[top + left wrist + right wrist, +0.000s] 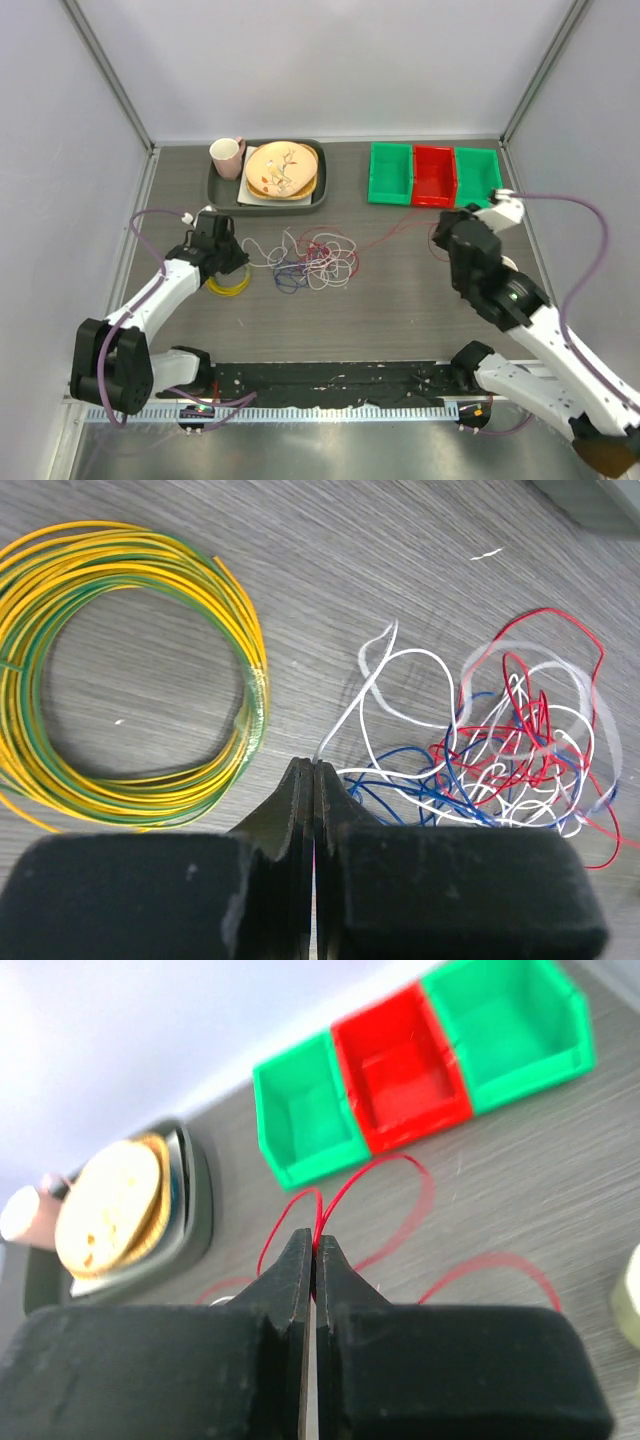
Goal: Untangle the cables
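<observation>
The cables [315, 258] lie in a loose tangle of red, white and dark blue wire at the middle of the table; the left wrist view shows the tangle [510, 750] to the right of the fingers. My left gripper [240, 262] [316, 764] sits at the tangle's left edge, shut on the end of a white cable [345, 718]. My right gripper [437, 232] [317, 1238] is to the right of the tangle, shut on a red cable [400, 1156] that loops out of its tips. That red strand [395, 232] runs back to the tangle.
A yellow wire ring [228, 285] [120, 670] lies just below my left gripper. At the back left is a dark tray [325, 185] with plates [281, 169] and a pink cup [227, 156]. Green and red bins [433, 175] [400, 1065] stand at the back right.
</observation>
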Available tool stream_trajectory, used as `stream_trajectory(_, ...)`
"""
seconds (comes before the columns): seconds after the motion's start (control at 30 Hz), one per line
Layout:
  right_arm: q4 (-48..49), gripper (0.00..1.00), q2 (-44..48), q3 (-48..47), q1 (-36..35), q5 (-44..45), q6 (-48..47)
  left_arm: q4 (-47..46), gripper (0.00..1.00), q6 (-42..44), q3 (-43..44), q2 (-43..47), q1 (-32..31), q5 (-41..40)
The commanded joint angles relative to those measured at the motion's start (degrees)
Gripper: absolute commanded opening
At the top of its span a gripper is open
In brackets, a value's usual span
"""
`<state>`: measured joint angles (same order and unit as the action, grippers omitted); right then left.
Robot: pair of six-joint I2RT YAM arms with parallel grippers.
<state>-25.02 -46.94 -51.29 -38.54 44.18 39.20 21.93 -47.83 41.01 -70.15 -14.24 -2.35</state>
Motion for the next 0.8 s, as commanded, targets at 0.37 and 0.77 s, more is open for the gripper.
stream_trajectory(0.37,-4.1,0.01,7.8,-10.1,1.6,-0.9,-12.8,0.3,0.00,2.4,0.4,0.7,0.1,3.9)
stream_trajectory(0.77,6.6,0.01,0.5,-5.9,1.6,-38.0,-19.2,-8.6,0.62,7.0,1.3,0.7,-13.8,12.7)
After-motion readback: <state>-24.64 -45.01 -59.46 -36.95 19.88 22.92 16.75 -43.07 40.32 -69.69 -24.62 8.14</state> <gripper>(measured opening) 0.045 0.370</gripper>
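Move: The left hand already pinches a white cable end, with the tangle about 17 cm to its right and level with it, some 6 cm below; the yellow coil sits 3 cm left and 4 cm back. The right hand, high up, already holds the red cable; from it the tangle lies roughly 22 cm left, 1 cm ahead and 26 cm down, the left green bin 20 cm ahead and 8 cm left. Left hand goes about 8 cm right towards tangle, opening off white cable; right raises red, then swings left. ##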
